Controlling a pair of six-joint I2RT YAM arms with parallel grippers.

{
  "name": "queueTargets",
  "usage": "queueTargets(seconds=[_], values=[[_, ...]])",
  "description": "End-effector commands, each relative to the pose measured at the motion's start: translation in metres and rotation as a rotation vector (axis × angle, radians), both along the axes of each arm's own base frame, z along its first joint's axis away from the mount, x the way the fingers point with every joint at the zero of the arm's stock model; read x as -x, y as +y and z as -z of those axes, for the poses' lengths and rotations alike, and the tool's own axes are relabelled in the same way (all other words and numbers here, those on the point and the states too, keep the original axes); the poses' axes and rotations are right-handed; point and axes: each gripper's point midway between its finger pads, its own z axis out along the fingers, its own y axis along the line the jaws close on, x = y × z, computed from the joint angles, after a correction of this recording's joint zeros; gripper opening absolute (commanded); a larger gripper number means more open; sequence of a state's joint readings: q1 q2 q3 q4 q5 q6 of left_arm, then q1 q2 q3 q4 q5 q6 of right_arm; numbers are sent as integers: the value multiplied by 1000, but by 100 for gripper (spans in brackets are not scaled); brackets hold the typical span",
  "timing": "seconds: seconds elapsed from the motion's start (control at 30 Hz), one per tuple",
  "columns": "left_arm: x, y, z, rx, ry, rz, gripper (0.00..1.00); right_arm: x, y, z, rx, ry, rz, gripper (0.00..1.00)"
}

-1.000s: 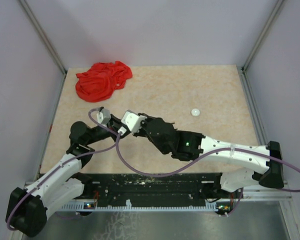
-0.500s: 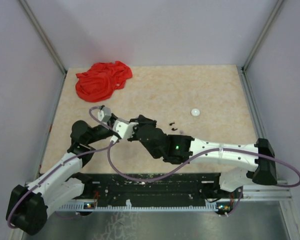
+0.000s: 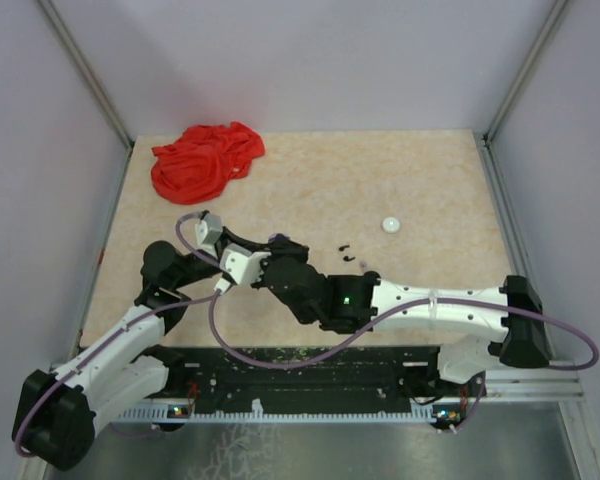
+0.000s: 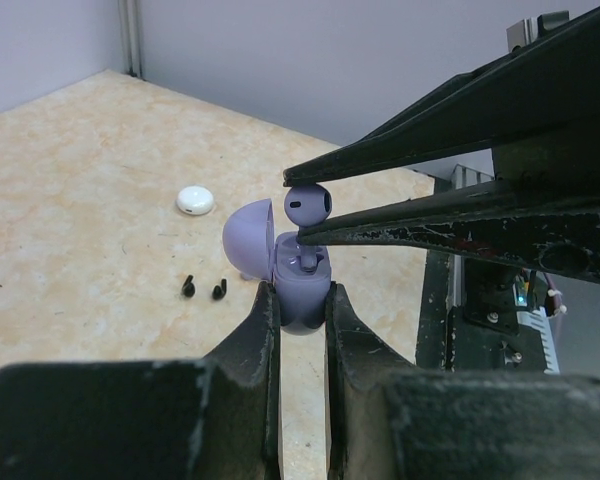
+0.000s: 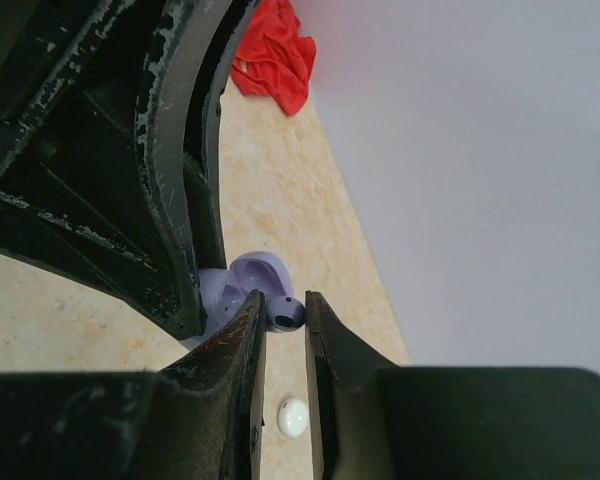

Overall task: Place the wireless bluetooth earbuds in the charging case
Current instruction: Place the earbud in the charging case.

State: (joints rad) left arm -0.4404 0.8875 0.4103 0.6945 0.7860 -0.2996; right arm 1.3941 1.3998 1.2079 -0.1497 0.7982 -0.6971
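Observation:
My left gripper (image 4: 300, 290) is shut on the body of a lavender charging case (image 4: 300, 305), which it holds upright with the lid (image 4: 248, 240) open. A lavender bud stem (image 4: 310, 262) shows in one slot. My right gripper (image 5: 285, 300) is shut on a lavender earbud (image 5: 285, 312). That earbud (image 4: 307, 203) hangs just above the case opening. In the top view both grippers meet at the case (image 3: 276, 240), left of centre. Two tiny black earbuds (image 4: 188, 287) (image 4: 220, 290) lie on the table beyond the case.
A small white round case (image 3: 391, 225) lies right of centre, also in the wrist views (image 4: 195, 200) (image 5: 293, 416). A crumpled red cloth (image 3: 205, 160) sits at the back left. Grey walls enclose the beige table (image 3: 420, 180).
The right arm has swung left and nearer, carrying the lavender earbud over the held case. The two black earbuds, covered before, now show. The left arm has barely moved.

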Motion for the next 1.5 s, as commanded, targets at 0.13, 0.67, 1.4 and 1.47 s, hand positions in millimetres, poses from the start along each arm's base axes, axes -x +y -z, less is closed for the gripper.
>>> queueTargets(seconds=[0.13,0.67,1.4,1.47], values=[[-2,2,-23,35,-51,-13,1,8,11,1,78,-17,-11,10],[-6,3,-18,12,-31,-34,1,24,41,-3,22,83,-88,27],[-25,14,2,-16,-14,-171,1,27,8,-50,-307,280,-104,49],[-28,16,4,-24,-11,-191,1,22,-3,-49,-348,318,-86,49]])
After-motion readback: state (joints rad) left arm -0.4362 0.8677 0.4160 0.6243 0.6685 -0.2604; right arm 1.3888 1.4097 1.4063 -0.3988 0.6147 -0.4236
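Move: The open charging case, still held in the left fingertips, lies about 2 cm below the right hand and some 1 cm ahead and 1 cm left of it. The purple earbud is in the right fingers, right over the case. The black earbuds lie on the table roughly 9 cm ahead, 14 cm right and 20 cm below the right hand. The white round case is about 16 cm ahead, 25 cm right, equally low. From the left hand the charging case is level fore and aft, 1 cm right and 1 cm up. Down and to the left by about 1 cm each, the right hand presses the earbud into the open case, the left hand dipping half a centimetre before coming most of the way back. The right fingers then open and let go as the hand slides a little farther left, draws back some 2.5 cm and rises about 3 cm clear. The left keeps its grip, moving forward about 2 cm late on. ##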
